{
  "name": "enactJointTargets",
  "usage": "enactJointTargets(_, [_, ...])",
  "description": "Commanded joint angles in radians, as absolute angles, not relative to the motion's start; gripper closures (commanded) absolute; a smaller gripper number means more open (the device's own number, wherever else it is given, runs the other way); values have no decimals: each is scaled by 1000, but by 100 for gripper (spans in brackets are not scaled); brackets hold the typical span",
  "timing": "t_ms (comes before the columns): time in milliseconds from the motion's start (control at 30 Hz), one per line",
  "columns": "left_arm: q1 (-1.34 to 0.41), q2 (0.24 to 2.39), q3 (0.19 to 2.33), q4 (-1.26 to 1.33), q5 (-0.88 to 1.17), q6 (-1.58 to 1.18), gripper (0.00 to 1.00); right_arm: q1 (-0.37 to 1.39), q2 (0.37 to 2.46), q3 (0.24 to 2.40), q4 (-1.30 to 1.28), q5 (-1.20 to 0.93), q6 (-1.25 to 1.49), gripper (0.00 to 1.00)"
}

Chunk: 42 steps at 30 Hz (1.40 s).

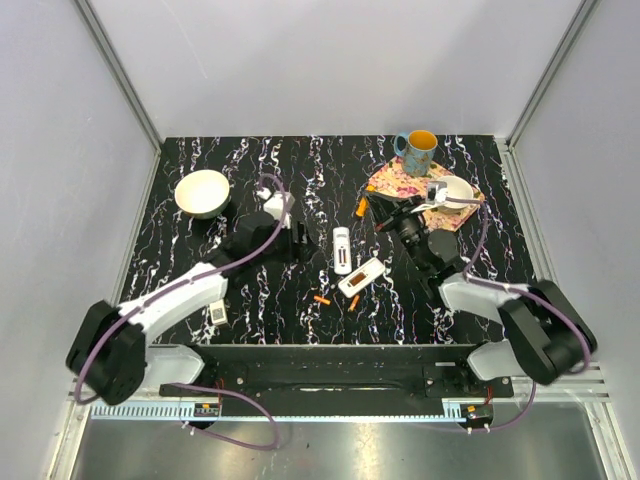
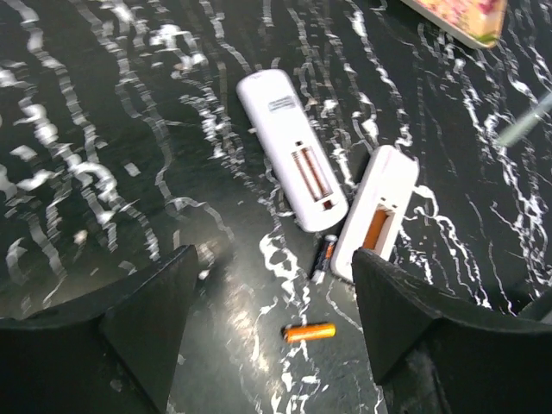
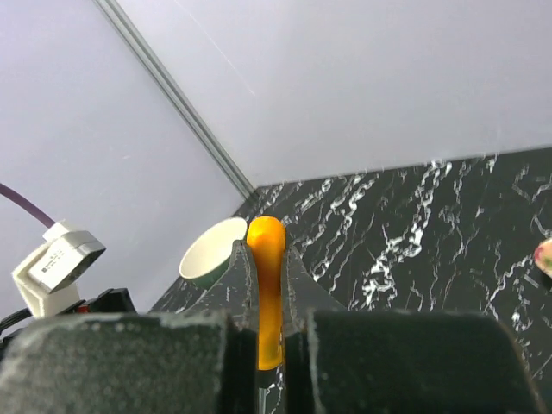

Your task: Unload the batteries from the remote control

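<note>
Two white remotes lie back-up at mid-table. The longer remote (image 2: 291, 161) (image 1: 342, 250) shows dark brown in its open bay. The shorter remote (image 2: 377, 211) (image 1: 362, 277) shows orange in its open bay. A loose orange battery (image 2: 310, 331) (image 1: 321, 299) lies on the table between the spread fingers of my left gripper (image 2: 276, 319) (image 1: 296, 243), which is open and holds nothing. A dark battery (image 2: 323, 258) rests against the shorter remote. Another orange battery (image 1: 354, 302) lies nearby. My right gripper (image 3: 266, 250) (image 1: 385, 215) is shut on an orange-handled tool (image 3: 266, 285) (image 1: 361, 207).
A cream bowl (image 1: 202, 193) (image 3: 211, 250) stands at the back left. A blue-and-orange mug (image 1: 418, 152) and a floral mat (image 1: 400, 183) with a small white dish (image 1: 458, 188) are at the back right. A small white piece (image 1: 218, 314) lies by the left arm.
</note>
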<state>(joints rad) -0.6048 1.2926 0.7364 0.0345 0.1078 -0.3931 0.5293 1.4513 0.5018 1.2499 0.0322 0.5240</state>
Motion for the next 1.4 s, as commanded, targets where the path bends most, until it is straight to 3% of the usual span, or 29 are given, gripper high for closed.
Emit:
enactJointTargets(0, [-603, 1117, 703, -144, -141, -437, 22, 535, 1266, 465, 1091, 38, 436, 100])
enactJointTargets(233, [-607, 936, 684, -438, -386, -544, 13, 535, 1074, 431, 940, 51, 377, 100])
enactJointTargets(533, [-604, 976, 738, -693, -633, -713, 7, 535, 1066, 417, 907, 29, 387, 100])
enactJointTargets(633, [-591, 1028, 753, -751, -687, -764, 1, 535, 1077, 414, 913, 15, 393, 100])
enactJointTargets(933, [-447, 1167, 755, -752, -687, -828, 1, 535, 1078, 400, 910, 8, 402, 100])
enactJointTargets(1200, [-220, 1212, 637, -514, -460, -716, 2, 535, 1078, 390, 908, 11, 402, 100])
enactJointTargets(1367, [-164, 1285, 650, -483, -375, -675, 5, 535, 1085, 387, 914, 15, 403, 100])
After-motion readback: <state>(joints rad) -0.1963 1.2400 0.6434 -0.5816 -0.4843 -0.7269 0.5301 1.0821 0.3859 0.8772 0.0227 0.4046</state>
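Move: Some 22 cm to the left hand's left, 10 cm back and 12 cm below lies the remote control with the blue batteries, not yet unloaded. From the left hand, the white bowl sits about 27 cm left, 16 cm ahead and 10 cm lower, while a loose orange battery lies about 5 cm right, 11 cm back and 12 cm down. From the right hand, that remote is roughly 34 cm left, 16 cm back and 24 cm below. Swinging about 25 cm left and slightly back in a low arc, the left hand leaves the emptied remotes, first rises a little, then sinks to net 9 cm lower over the blue batteries' compartment, turning some 60 degrees counter-clockwise, tipping down and opening fully, still touching nothing. The right hand, still gripping the orange tool, draws about 5 cm back and right, rising 4 cm, then sinking as much. ##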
